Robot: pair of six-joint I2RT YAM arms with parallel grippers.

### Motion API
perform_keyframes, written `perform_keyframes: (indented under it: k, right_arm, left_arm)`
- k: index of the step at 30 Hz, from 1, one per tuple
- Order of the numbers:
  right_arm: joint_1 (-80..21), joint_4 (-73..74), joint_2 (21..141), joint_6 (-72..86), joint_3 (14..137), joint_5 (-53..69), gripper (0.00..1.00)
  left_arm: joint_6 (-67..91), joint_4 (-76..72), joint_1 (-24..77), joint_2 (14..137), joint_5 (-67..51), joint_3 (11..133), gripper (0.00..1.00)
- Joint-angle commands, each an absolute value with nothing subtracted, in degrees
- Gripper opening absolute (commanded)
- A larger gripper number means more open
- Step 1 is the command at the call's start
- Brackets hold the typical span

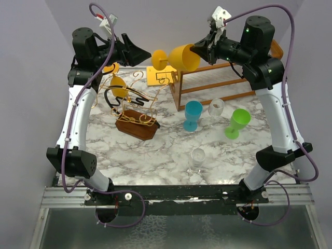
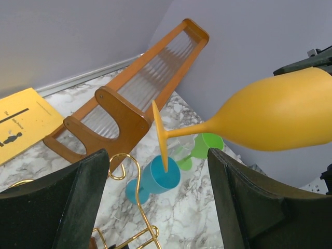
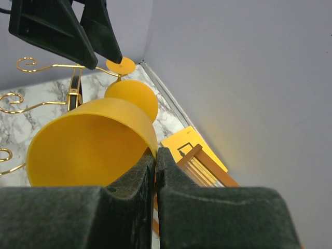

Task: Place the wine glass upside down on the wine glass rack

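My right gripper (image 1: 201, 51) is shut on the rim of a yellow wine glass (image 1: 184, 57) and holds it sideways in the air, foot (image 1: 159, 57) pointing left. The right wrist view shows the fingers (image 3: 155, 161) pinching the rim of the glass (image 3: 88, 145). My left gripper (image 1: 142, 53) is open just left of the foot. In the left wrist view the glass (image 2: 275, 116) lies ahead of that gripper (image 2: 158, 202), not touched. The wine glass rack (image 1: 132, 106), gold wire on a dark brown base, stands below at the left. A second yellow glass (image 1: 118, 85) hangs on it.
A large orange-brown wooden frame (image 1: 218, 80) with clear rods stands at the back right, a yellow card (image 1: 160, 75) beside it. A blue glass (image 1: 193, 115), a clear glass (image 1: 216, 108) and a green glass (image 1: 237, 123) stand in front. Another clear glass (image 1: 197, 157) is nearer.
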State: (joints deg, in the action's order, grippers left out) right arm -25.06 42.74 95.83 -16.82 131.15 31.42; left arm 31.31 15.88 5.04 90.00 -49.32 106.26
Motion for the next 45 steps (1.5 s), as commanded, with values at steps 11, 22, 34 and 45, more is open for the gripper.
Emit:
perform_keyframes:
  k: [11, 22, 34, 45]
  right_arm:
    - [-25.1, 38.0, 98.0, -9.7, 133.4, 31.3, 0.01]
    - [-25.1, 37.9, 99.0, -9.1, 134.1, 30.6, 0.01]
    - [-25.1, 37.7, 99.0, -9.6, 133.3, 30.0, 0.01]
    - [-25.1, 38.4, 97.7, -11.7, 131.1, 27.9, 0.6]
  left_arm:
    - [31.4, 14.7, 7.3, 91.5, -53.6, 102.8, 0.58]
    - [31.2, 13.7, 9.1, 93.6, -55.0, 102.7, 0.4]
    - [31.8, 12.6, 9.5, 93.7, -55.7, 102.5, 0.01]
    - [21.4, 21.9, 9.0, 92.5, -49.0, 106.4, 0.0]
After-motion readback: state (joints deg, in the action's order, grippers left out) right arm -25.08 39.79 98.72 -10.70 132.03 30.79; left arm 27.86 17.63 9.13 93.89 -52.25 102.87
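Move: The glass is held sideways in the air, its rim pinched by the right hand. Its foot lies about 5 cm right of the left hand, 3 cm below and 1 cm ahead. The wine glass rack stands some 25 cm below the left hand, 3 cm back and 4 cm left. From the right hand, the glass's middle is about 7 cm left, 3 cm back and 2 cm down. The blue goblet is roughly 37 cm below that hand, 2 cm ahead and 2 cm right. The left fingers shut on the near, lower edge of the orange glass's foot, having come down about 5 cm and some 4 cm right onto it while closing. The right hand keeps the rim, easing about 2 cm forward and slightly left, then opens its fingers to let go; the left hand, still pinching, begins to sink a little. ##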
